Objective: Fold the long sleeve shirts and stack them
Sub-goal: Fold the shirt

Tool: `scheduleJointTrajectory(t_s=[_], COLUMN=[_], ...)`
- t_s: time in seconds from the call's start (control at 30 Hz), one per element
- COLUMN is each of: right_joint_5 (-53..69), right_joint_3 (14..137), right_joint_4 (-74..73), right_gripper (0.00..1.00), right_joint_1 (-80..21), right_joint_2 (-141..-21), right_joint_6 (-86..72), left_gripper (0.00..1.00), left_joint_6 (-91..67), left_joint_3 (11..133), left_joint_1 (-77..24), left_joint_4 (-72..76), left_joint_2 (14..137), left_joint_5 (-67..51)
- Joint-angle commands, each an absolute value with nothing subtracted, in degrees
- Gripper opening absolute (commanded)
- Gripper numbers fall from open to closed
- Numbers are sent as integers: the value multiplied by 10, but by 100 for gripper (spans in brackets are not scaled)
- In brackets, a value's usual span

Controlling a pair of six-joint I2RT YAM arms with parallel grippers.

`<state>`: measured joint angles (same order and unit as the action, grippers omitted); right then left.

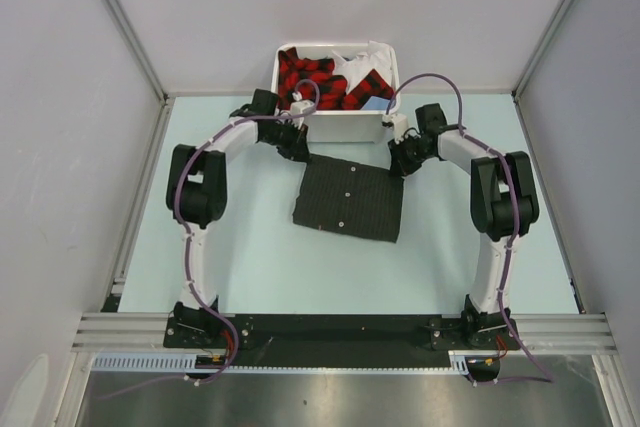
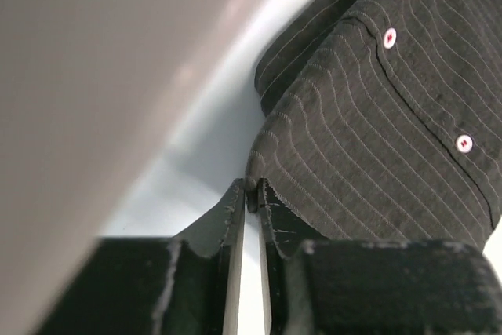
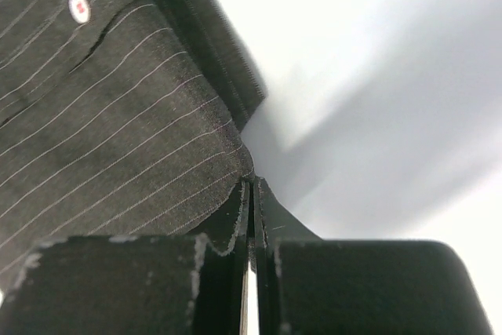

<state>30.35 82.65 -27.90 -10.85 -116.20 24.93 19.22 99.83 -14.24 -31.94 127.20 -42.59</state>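
Observation:
A black pinstriped long sleeve shirt lies folded into a rectangle on the pale table, with white buttons showing on top. My left gripper sits at the shirt's far left corner. In the left wrist view my gripper is shut on a small bit of the shirt's edge. My right gripper sits at the far right corner. In the right wrist view my gripper is shut, with the shirt's corner pinched at the tips.
A white bin stands just behind the shirt at the table's far edge and holds red-and-black plaid clothes and something white. Grey walls and metal rails border the table on the left, right and back.

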Motion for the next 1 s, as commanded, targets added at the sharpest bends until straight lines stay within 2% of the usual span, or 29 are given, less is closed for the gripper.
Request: scheduleJointTrajectory(t_s=[0.0,0.1,0.13,0.2,0.23,0.3,0.33,0.4,0.43,0.47,0.57,0.73,0.83,0.97], right_joint_5=[241,234,231,222,220,223,235,259,298,319,401,476,511,520], right_joint_3=[843,847,848,852,853,843,841,807,789,768,689,572,487,445], right_joint_4=[-201,-181,-180,-179,-191,-198,-215,-231,-238,-240,-233,-165,-97,-37], right_gripper=[0,1,9,25,45,58,68,80,95,99,100,100,100,100], right_joint_1=[-113,-118,-118,-117,-113,-100,-95,-83,-82,-81,-97,-170,-191,-193], right_joint_2=[-1176,-1176,-1173,-1154,-1143,-1094,-1075,-1005,-975,-949,-866,-797,-794,-815], right_joint_6=[249,240,230,217,210,179,167,136,126,108,19,-109,-170,-186], left_gripper=[18,24,26,39,47,52,58,71,79,85,99,99,98,94], left_joint_6=[115,67,55,13,4,4,8,42,48,54,51,-50,-35,-62], left_joint_3=[974,954,942,924,902,882,869,831,815,800,729,599,605,615], left_joint_1=[-125,-112,-106,-91,-87,-77,-76,-76,-76,-82,-110,-192,-233,-242], left_joint_4=[-245,-207,-196,-159,-134,-126,-135,-143,-156,-167,-211,-130,-144,-150], left_joint_2=[1239,1217,1207,1185,1152,1113,1076,1029,1010,975,927,884,913,1002], left_joint_5=[-424,-432,-437,-443,-449,-444,-453,-473,-487,-517,-574,-611,-620,-650])
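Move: The folded shirt reaches back towards the robot from both hands, its far corners at the fingertips. Its middle is about 11 cm back and 11 cm right of the left hand, or 8 cm back and 13 cm left of the right hand, some 3 cm lower. The middle of its near edge lies 21 cm back and 10 cm right of the left, 17 cm back and 14 cm left of the right. The white bin's middle is roughly 16 cm ahead and 8 cm right of the left, 19 cm ahead and 17 cm left of the right. The shirt's far corners are eased a touch farther forward, the right one about 2 cm and slightly down, and let go as both hands spread their fingers wide. The hands then lift some 15 cm and swing back over the shirt, sinking again towards its near edge; they end nearly 20 cm back and closer together, the right wrist tilting about 30 degrees. ##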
